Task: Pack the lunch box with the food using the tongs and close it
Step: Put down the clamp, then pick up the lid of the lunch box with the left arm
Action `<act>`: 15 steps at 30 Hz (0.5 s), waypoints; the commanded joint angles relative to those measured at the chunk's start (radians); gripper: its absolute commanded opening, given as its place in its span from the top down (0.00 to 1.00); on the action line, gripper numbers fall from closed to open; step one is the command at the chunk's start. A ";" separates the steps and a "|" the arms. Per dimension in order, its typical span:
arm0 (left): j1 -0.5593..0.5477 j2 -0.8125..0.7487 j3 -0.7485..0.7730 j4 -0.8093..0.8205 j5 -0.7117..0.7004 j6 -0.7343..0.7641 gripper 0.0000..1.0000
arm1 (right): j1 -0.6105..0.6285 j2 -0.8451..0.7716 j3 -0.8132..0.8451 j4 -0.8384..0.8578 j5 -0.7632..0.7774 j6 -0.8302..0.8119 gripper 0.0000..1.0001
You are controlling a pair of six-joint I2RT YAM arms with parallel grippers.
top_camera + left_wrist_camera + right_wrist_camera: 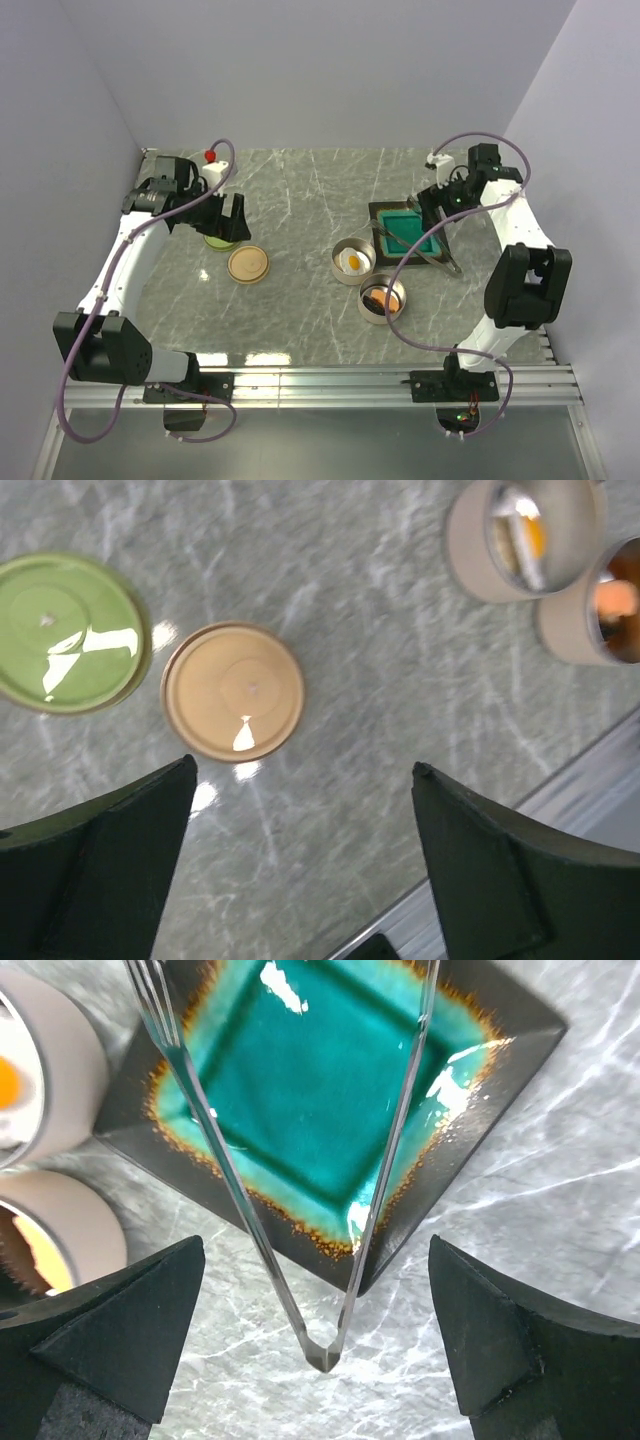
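The silver tongs (322,1352) lie on the table with their arms reaching over the teal tray (310,1070). My right gripper (315,1250) is open and well above the tongs. Two round lunch box tins stand side by side: one (353,262) holds the fried egg, the other (382,298) holds orange and brown food. From above, the tongs (440,260) angle off the tray's right side under the right gripper (436,218). My left gripper (305,770) is open and empty above bare marble, near a tan lid (232,690) and a green lid (70,632).
The teal tray (407,229) has no food on it. The tan lid (248,264) and green lid (215,240) lie flat at the left. The tins (520,535) show at the left wrist view's upper right. A metal rail (330,380) runs along the near edge.
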 commanded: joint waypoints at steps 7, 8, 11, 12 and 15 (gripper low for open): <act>0.010 0.077 -0.112 0.057 -0.238 0.041 0.33 | 0.000 -0.204 0.124 -0.053 -0.091 0.085 0.00; 0.010 0.086 -0.121 0.066 -0.248 0.041 0.37 | 0.003 -0.229 0.118 -0.043 -0.091 0.097 0.00; 0.010 0.130 -0.146 0.097 -0.262 0.037 0.46 | 0.018 -0.333 0.075 0.013 -0.070 0.117 0.00; 0.010 0.143 -0.154 0.115 -0.267 0.032 0.47 | 0.021 -0.359 0.062 0.046 -0.065 0.124 0.00; 0.010 0.190 -0.170 0.146 -0.296 0.024 0.50 | 0.023 -0.460 0.018 0.102 -0.074 0.178 0.00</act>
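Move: The right hand, open, is above the laid-down clamp, whose middle lies about 11 cm below it, 6 cm left and 1 cm ahead; the green-lined tray is 10 cm left and 2 ahead, the egg box 24 cm left and 5 back. From the left hand the tan lid lies about 18 cm below, 2 cm ahead and 4 cm right, the green lid 10 cm ahead and 2 left. Right hand, still open, rises about 15 cm off the clamp, tilting outward; left sinks 11 cm towards the lids, half-closing. ##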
